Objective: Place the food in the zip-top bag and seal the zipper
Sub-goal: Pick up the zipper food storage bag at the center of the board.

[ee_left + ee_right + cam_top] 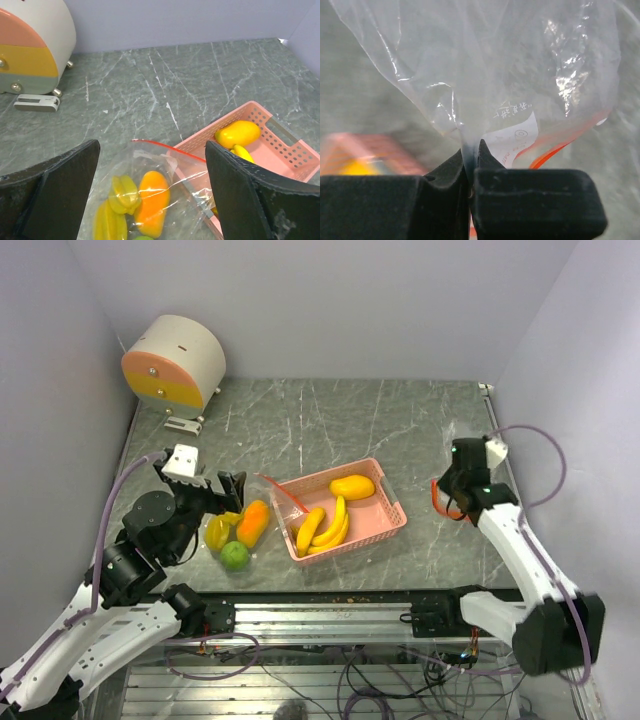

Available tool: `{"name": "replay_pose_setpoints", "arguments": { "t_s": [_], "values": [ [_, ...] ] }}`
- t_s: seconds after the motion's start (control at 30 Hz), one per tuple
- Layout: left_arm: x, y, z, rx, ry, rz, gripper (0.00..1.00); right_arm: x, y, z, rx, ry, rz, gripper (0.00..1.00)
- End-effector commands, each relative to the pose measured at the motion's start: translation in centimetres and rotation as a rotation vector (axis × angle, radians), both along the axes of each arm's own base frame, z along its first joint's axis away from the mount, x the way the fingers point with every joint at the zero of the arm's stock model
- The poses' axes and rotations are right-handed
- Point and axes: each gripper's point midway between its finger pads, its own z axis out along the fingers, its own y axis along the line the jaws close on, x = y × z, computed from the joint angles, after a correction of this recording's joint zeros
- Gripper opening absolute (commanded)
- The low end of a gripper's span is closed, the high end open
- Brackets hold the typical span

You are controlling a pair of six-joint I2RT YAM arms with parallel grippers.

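The clear zip-top bag [262, 502] lies on the table left of the pink basket [390, 502], its red zipper [165, 146] along the far mouth edge. Inside lie an orange fruit [152, 202], yellow star-shaped pieces [122, 192] and a green ball [234, 555]. Bananas [325, 528] and a yellow mango piece [352, 487] sit in the basket. My left gripper [152, 147] hovers open over the bag, holding nothing. Right of the basket, my right gripper [470, 150] is shut on a second sheet of clear plastic [485, 65] with a white label and an orange strip [550, 152].
A round white, pink and yellow device [175, 362] stands at the back left, with a small white bracket [36, 102] in front of it. Walls close in on the left, back and right. A metal rail [320, 615] runs along the near edge.
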Motion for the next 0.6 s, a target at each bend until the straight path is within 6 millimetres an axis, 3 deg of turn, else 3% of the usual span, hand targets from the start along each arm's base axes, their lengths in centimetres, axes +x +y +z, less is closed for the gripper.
{"name": "replay_pose_setpoints", "arguments": {
  "t_s": [0.0, 0.23, 0.43, 0.57],
  "values": [
    [-0.2, -1.3, 1.3, -0.047, -0.042, -0.066, 1.0, 4.0, 5.7, 12.2, 0.282, -0.418, 0.195, 0.0],
    [-0.6, -5.6, 2.3, -0.056, -0.15, -0.287, 1.0, 4.0, 16.6, 19.5, 0.796, -0.615, 0.588, 0.0],
    [0.2, -10.4, 3.6, 0.034, -0.26, -0.48, 1.0, 1.4, 26.2, 25.4, 0.914, -0.645, 0.875, 0.0],
    [0.8, -13.5, 3.2, 0.092, -0.291, -0.603, 0.99, -0.1, 29.8, 28.2, 1.046, -0.636, 0.985, 0.0]
  ]
}}
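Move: Pinched in my shut right fingers, the empty zip-top bag stretches so that its middle is about 7 cm ahead of them; it goes to the space over the basket, whose middle lies 26 cm left, 4 back and 4 below. From my open left hand the empty bag is some 51 cm right, 14 ahead and 21 below, the basket about 25 right, 3 ahead and 25 below, and the filled bag 2 right, level and 25 below. I keep my right fingers pinched on the bag and whisk it up about 21 cm, mostly first, then some 27 cm left to above the basket, swinging the wrist counter-clockwise and tipping it up. My left hand, still wide open, slides about 10 cm right towards the bag, turning some 25 degrees clockwise. ##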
